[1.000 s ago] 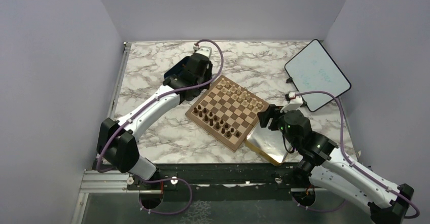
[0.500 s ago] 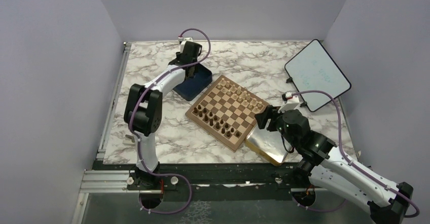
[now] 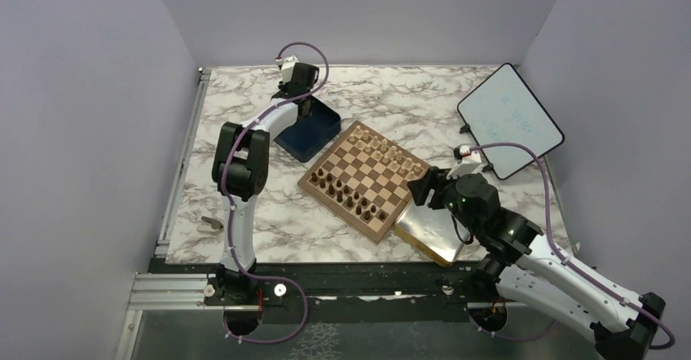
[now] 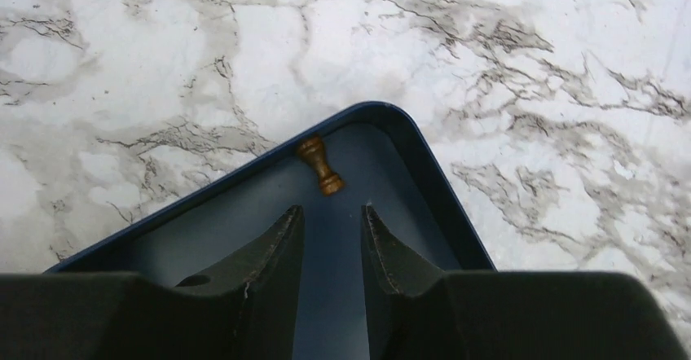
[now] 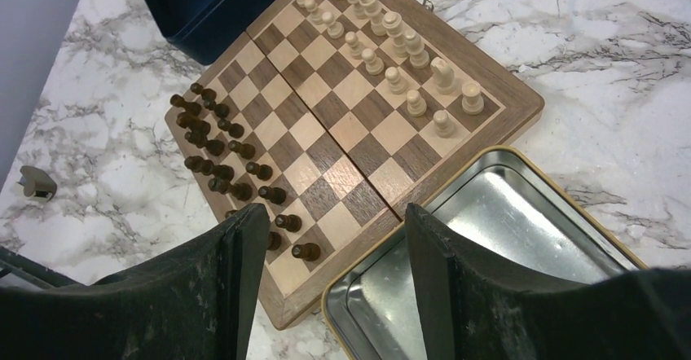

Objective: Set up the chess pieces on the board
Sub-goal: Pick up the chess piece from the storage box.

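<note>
The board [image 3: 368, 173] lies at the table's middle, with dark chess pieces [image 3: 346, 193] in two rows on its near-left side. In the left wrist view one brown chess piece [image 4: 319, 164] lies on its side in the far corner of the dark blue box [image 4: 424, 173]. My left gripper [image 4: 332, 211] hovers just short of that piece, open by a narrow gap with nothing between its fingers. My right gripper [image 5: 334, 213] stands wide open and empty above the board's [image 5: 326, 107] right corner. Below it are that corner and a metal tray.
Pale pieces [image 5: 391, 42] line the board's far side. A gold-rimmed metal tray [image 5: 489, 213] touches the board's near-right edge. The blue box [image 3: 314, 132] sits left of the board. A whiteboard [image 3: 509, 120] leans at the far right. A small grey object [image 3: 210, 224] lies near the front left.
My left arm has swung away from the board's left corner to the far end of the blue box, and its jaws have narrowed. The right arm has barely moved.
</note>
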`<action>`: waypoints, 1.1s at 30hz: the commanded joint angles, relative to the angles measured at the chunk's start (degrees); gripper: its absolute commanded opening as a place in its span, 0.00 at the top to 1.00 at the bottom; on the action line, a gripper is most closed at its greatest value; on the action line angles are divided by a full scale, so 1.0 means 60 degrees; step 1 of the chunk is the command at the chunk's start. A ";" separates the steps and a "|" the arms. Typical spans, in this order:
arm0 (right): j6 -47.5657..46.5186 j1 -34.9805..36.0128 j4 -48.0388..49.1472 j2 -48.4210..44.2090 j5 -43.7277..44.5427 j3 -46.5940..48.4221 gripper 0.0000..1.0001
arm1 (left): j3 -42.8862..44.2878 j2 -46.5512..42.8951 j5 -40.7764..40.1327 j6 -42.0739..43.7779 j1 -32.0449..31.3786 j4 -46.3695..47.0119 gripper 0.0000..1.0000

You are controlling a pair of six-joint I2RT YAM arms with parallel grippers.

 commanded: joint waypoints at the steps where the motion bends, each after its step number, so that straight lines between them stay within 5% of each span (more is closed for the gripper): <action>1: 0.0086 -0.0024 -0.0175 0.0115 -0.0072 0.0398 0.34 | 0.0348 0.0394 0.0014 -0.0645 0.0351 0.0468 0.68; 33: 0.0231 -0.0034 -0.0412 0.0025 0.0045 0.0261 0.33 | 0.0507 0.1451 0.0745 -0.1099 0.0572 0.0470 0.67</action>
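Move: The last brown chess piece lies on the storage box's floor by its far-left wall, about 3 cm ahead of the left hand, 1 cm to its left and 6 cm below. The box's middle is some 4 cm back and 3 cm right of that hand; the chessboard's middle is roughly 20 cm back and 19 cm right. From the right hand, the piece is about 37 cm ahead, 32 cm left and 16 cm below. Downward into the far corner of the storage box, the left hand sinks about 5 cm towards the brown piece, easing some 2 cm forward and 2 cm left mostly early on, with a slight wrist turn of around 5 degrees. The fingers stay partly open and come down about the piece near the box wall; whether they touch it can't be seen. ##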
